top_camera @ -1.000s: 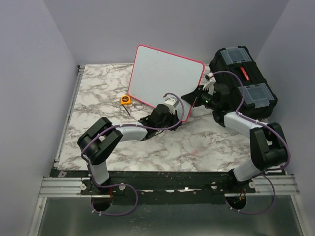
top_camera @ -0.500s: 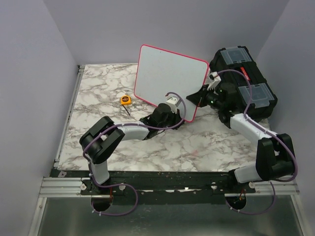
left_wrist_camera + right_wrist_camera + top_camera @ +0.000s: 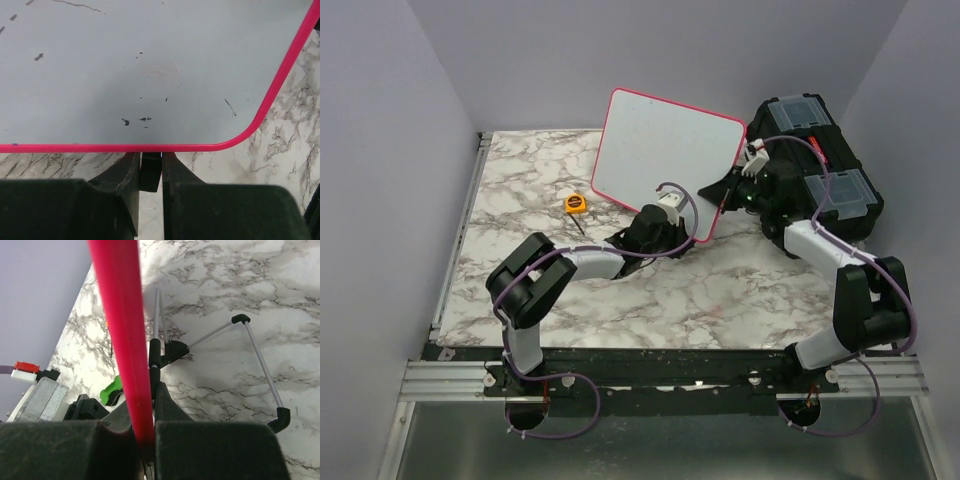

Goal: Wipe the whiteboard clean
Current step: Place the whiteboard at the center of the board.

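Observation:
The whiteboard [image 3: 665, 160], white with a pink-red rim, stands tilted up off the marble table [image 3: 520, 180]. My right gripper [image 3: 723, 190] is shut on its right edge, and the red rim [image 3: 120, 315] runs down between the jaws of this gripper [image 3: 150, 390]. My left gripper [image 3: 673, 234] sits at the board's lower edge. In the left wrist view the gripper [image 3: 150, 160] is nearly closed around a small black foot [image 3: 150, 172] under the rim. The board face [image 3: 150, 65] shows small dark specks, a few grey dashes, a thin brownish line and a faint reddish smudge.
A black toolbox [image 3: 815, 165] with clear-lidded compartments stands at the back right, just behind the right arm. A small orange object [image 3: 576, 203] lies left of the board. Behind the board I see its wire stand [image 3: 260, 350] and a green object [image 3: 112, 388].
The whiteboard has shifted a little to the right and back and stands more upright. The right arm has moved with it. The left gripper has followed along the lower edge.

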Action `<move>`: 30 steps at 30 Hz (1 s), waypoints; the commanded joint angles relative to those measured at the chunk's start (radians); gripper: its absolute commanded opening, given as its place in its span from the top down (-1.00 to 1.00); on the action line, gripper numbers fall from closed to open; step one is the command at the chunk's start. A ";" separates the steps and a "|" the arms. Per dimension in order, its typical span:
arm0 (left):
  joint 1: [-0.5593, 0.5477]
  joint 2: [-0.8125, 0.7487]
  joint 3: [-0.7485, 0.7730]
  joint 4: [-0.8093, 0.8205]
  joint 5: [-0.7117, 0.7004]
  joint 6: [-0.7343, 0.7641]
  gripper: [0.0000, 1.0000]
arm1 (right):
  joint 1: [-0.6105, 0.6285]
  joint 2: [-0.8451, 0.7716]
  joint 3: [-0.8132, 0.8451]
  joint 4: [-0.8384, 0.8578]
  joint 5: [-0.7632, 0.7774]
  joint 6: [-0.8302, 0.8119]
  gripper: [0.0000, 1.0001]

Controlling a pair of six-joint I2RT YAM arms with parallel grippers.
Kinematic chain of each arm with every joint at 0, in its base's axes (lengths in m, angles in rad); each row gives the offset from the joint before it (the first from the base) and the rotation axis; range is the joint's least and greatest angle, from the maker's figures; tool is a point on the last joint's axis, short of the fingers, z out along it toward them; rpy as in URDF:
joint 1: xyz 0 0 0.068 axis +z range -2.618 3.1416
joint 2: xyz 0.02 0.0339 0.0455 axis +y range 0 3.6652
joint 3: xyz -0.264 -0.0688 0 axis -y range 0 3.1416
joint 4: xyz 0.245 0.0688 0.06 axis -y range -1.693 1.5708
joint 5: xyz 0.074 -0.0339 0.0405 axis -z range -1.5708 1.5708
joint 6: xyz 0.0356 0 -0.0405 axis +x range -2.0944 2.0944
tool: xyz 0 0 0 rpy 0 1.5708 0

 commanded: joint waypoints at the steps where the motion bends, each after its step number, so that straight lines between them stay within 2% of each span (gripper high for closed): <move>1: 0.027 0.074 -0.019 -0.203 -0.090 -0.052 1.00 | 0.022 -0.050 -0.029 0.033 0.081 -0.127 0.99; 4: 0.028 0.090 -0.005 -0.220 -0.088 -0.054 1.00 | 0.022 -0.038 -0.097 0.043 0.077 -0.159 0.98; 9: 0.028 0.101 -0.005 -0.228 -0.082 -0.065 1.00 | 0.018 0.002 -0.142 0.058 0.064 -0.159 0.71; 16: 0.028 0.131 0.008 -0.234 -0.062 -0.074 1.00 | 0.001 0.084 -0.126 0.059 0.018 -0.155 0.45; 21: 0.028 0.137 0.005 -0.235 -0.060 -0.072 1.00 | -0.043 0.082 -0.127 0.077 -0.012 -0.136 0.15; 30: 0.029 0.151 0.011 -0.240 -0.055 -0.067 1.00 | -0.089 0.028 -0.169 0.158 -0.068 -0.082 0.08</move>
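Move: The right hand holds the whiteboard's right rim, with the folding stand it is being lowered towards some 10 cm ahead, about 8 cm to the left and 14 cm below. The black toolbox lies roughly 22 cm to that hand's right, 8 cm farther out and 8 cm lower. From the left hand, on the near edge by the right corner, the stand is about 20 cm ahead, 3 cm right and 4 cm lower; the tape measure is about 12 cm ahead, 26 cm left and 7 cm lower. Both arms lower the whiteboard together towards the stand and table: the left keeps its pinch at the near edge and sinks about 5 cm, its wrist rolling slightly so that its left side rises. The right sinks about 6 cm, its fingers starting to open early in the descent and spreading to nearly half open so that they let go of the right rim, then it drifts some 3 cm to the right, with the rim still between the open fingers. ##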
